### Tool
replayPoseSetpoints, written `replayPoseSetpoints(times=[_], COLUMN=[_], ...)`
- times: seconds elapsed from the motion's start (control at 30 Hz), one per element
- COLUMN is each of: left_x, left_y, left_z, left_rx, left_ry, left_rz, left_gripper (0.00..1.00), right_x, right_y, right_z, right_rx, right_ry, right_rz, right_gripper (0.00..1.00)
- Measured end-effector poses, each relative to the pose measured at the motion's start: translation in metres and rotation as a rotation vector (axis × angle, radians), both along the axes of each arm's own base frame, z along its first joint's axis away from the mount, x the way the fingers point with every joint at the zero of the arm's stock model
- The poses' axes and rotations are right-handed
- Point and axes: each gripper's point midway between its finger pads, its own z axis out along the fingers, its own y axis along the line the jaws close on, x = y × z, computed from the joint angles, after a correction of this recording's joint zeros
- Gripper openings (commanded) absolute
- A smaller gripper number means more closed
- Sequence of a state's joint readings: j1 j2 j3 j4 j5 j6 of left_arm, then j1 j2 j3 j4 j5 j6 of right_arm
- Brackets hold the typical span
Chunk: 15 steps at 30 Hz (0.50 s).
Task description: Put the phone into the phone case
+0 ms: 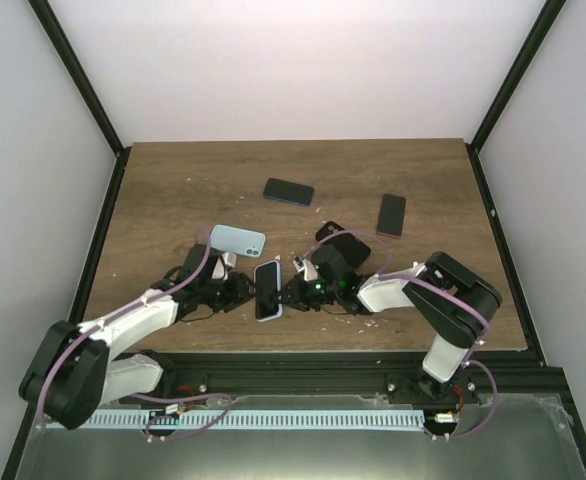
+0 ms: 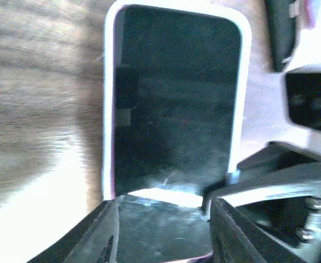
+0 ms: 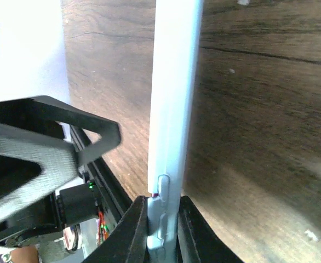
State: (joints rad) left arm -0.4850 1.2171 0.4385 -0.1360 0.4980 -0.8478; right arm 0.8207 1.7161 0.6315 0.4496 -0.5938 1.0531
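A dark-screened phone (image 1: 268,288) sits in a white phone case (image 2: 108,109) between my two grippers near the table's front edge. In the left wrist view the phone's near end (image 2: 160,230) reaches past the case rim and shows a pink edge. The jaws of my left gripper (image 2: 163,219) stand apart on either side of that end; from above, this gripper (image 1: 243,291) is at the phone's left side. My right gripper (image 3: 163,219) is shut on the phone's thin edge (image 3: 168,137), just below a side button, and sits at the phone's right (image 1: 291,293).
A light blue case (image 1: 238,239) lies just behind the left gripper. A black case (image 1: 343,243) lies behind the right gripper. Two dark phones (image 1: 288,191) (image 1: 391,214) lie farther back. The table's front edge (image 1: 303,350) is close in front of both wrists.
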Motion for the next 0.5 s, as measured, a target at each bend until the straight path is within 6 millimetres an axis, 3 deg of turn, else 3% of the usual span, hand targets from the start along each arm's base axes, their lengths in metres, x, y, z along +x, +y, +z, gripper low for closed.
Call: replayPoseSetpoints(times=[0.07,0.17,0.33,0.5], left_x=[0.003,0.011,0.015,-0.002], left_y=[-0.001,0.002,0.011,0.005], left_z=[0.02,0.059,0.108,0.139], left_rx=[-0.015,-0.045,-0.118,-0.23], left_ry=[-0.053,-0.161,-0.289,-0.337], left_rz=[-0.008,-0.001,0.013,-0.049], left_gripper=[0.63,0.69,0.72,0.7], right_x=[-0.001,0.001,0.001,-0.001], right_y=[-0.001,-0.003,-0.011,-0.015], right_z=[0.007,0.032,0.087,0.133], right_rx=[0.005,0.052,0.176,0.286], right_ry=[-0.009,-0.051,-0.157,-0.24], right_rz=[0.001,-0.003,-0.016,-0.024], right_gripper=[0.01,0.01,0.02,0.01])
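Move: The phone in its blue case is already in the right fingers, pinched at its right edge. Its middle is about 3 cm left of the right hand point, 1 cm ahead and 1 cm lower; from the left hand it lies some 4 cm right and level. The black case lies on the table about 13 cm ahead and 16 cm right of the right hand. The other blue case lies some 13 cm ahead and 4 cm left of the left hand, and 4 cm below it. The right hand keeps its pinch on the cased phone's right edge and carries it straight up about 13 cm from low over the table, its fingertips swinging up towards level and the phone's far end tipping up with the wrist, some 20 degrees in all. The left hand rises alongside by the phone's left edge, about as far and with a similar upward tilt, and its fingers spread clearly wider instead of gripping. ##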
